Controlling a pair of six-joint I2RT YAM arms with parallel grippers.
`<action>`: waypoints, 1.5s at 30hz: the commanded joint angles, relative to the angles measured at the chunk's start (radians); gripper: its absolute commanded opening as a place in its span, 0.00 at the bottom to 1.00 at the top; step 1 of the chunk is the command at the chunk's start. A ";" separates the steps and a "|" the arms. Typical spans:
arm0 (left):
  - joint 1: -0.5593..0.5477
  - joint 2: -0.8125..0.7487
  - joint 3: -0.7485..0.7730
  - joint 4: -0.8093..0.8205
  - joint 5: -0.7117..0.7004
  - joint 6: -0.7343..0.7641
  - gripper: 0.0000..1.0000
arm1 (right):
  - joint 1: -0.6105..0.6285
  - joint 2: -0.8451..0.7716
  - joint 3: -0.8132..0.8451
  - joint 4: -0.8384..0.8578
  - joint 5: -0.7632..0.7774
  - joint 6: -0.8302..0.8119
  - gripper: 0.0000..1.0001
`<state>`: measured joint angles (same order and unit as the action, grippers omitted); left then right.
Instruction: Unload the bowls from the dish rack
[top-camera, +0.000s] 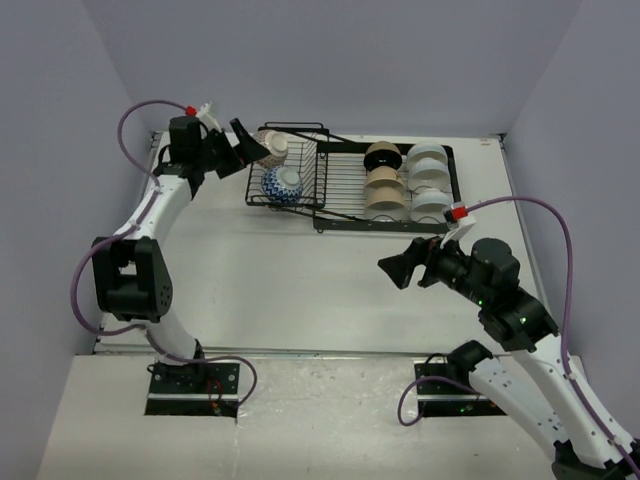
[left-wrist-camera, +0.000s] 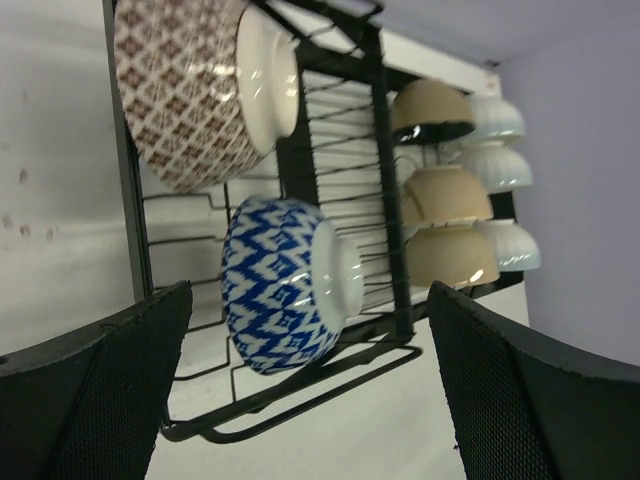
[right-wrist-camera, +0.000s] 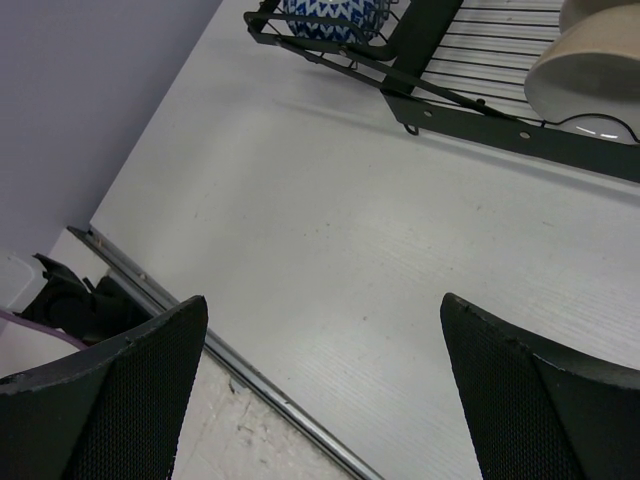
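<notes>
The black wire dish rack (top-camera: 345, 205) stands at the back of the table. Its raised left basket holds a brown net-patterned bowl (top-camera: 276, 148) and a blue net-patterned bowl (top-camera: 283, 184), both on edge. Its longer section carries a column of beige bowls (top-camera: 383, 182) and a column of white bowls (top-camera: 429, 180). My left gripper (top-camera: 243, 150) is open at the basket's left end, just short of the blue bowl (left-wrist-camera: 275, 300) and holding nothing. The brown bowl (left-wrist-camera: 185, 90) sits above it in the left wrist view. My right gripper (top-camera: 398, 265) hangs open and empty over bare table in front of the rack (right-wrist-camera: 470, 110).
Purple walls close in the table (top-camera: 300, 290) at the back and on both sides. A metal rail (right-wrist-camera: 250, 375) marks the table's near edge below my right gripper (right-wrist-camera: 325, 310). The blue bowl (right-wrist-camera: 330, 18) and a beige bowl (right-wrist-camera: 585, 70) show at the top of the right wrist view.
</notes>
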<state>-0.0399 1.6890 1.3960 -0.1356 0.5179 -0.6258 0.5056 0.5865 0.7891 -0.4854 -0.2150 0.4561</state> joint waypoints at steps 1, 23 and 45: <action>-0.032 0.028 0.044 -0.141 -0.006 0.074 1.00 | 0.002 -0.008 0.015 0.010 0.023 0.006 0.99; -0.129 0.106 0.133 -0.282 -0.151 0.120 0.99 | 0.002 -0.037 -0.007 -0.005 0.039 -0.002 0.99; -0.183 0.205 0.241 -0.355 -0.217 0.132 0.99 | 0.001 -0.048 -0.022 -0.012 0.051 -0.022 0.99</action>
<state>-0.2005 1.8732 1.6024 -0.4652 0.3111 -0.5205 0.5056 0.5472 0.7765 -0.5064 -0.1745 0.4515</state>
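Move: The blue-and-white bowl lies about 14 cm below my left hand, some 7 cm to its right and roughly 3 cm ahead. The brown-patterned bowl stands about 9 cm farther out than the blue one and 3 cm to its left. The stacked beige bowls are about 24 cm to the right of the blue bowl, about level with it in reach. From my right hand, the blue bowl is some 24 cm ahead, 24 cm to the left and 16 cm below. I bring my left hand down about 7 cm and some 4 cm to the right towards the blue-and-white bowl, dropping fast first, easing slightly back, then creeping forward again and a little lower. Meanwhile I tip the fingers down and roll the hand's left side up, some 20 degrees in all, keeping the jaws wide open and short of the bowl. ##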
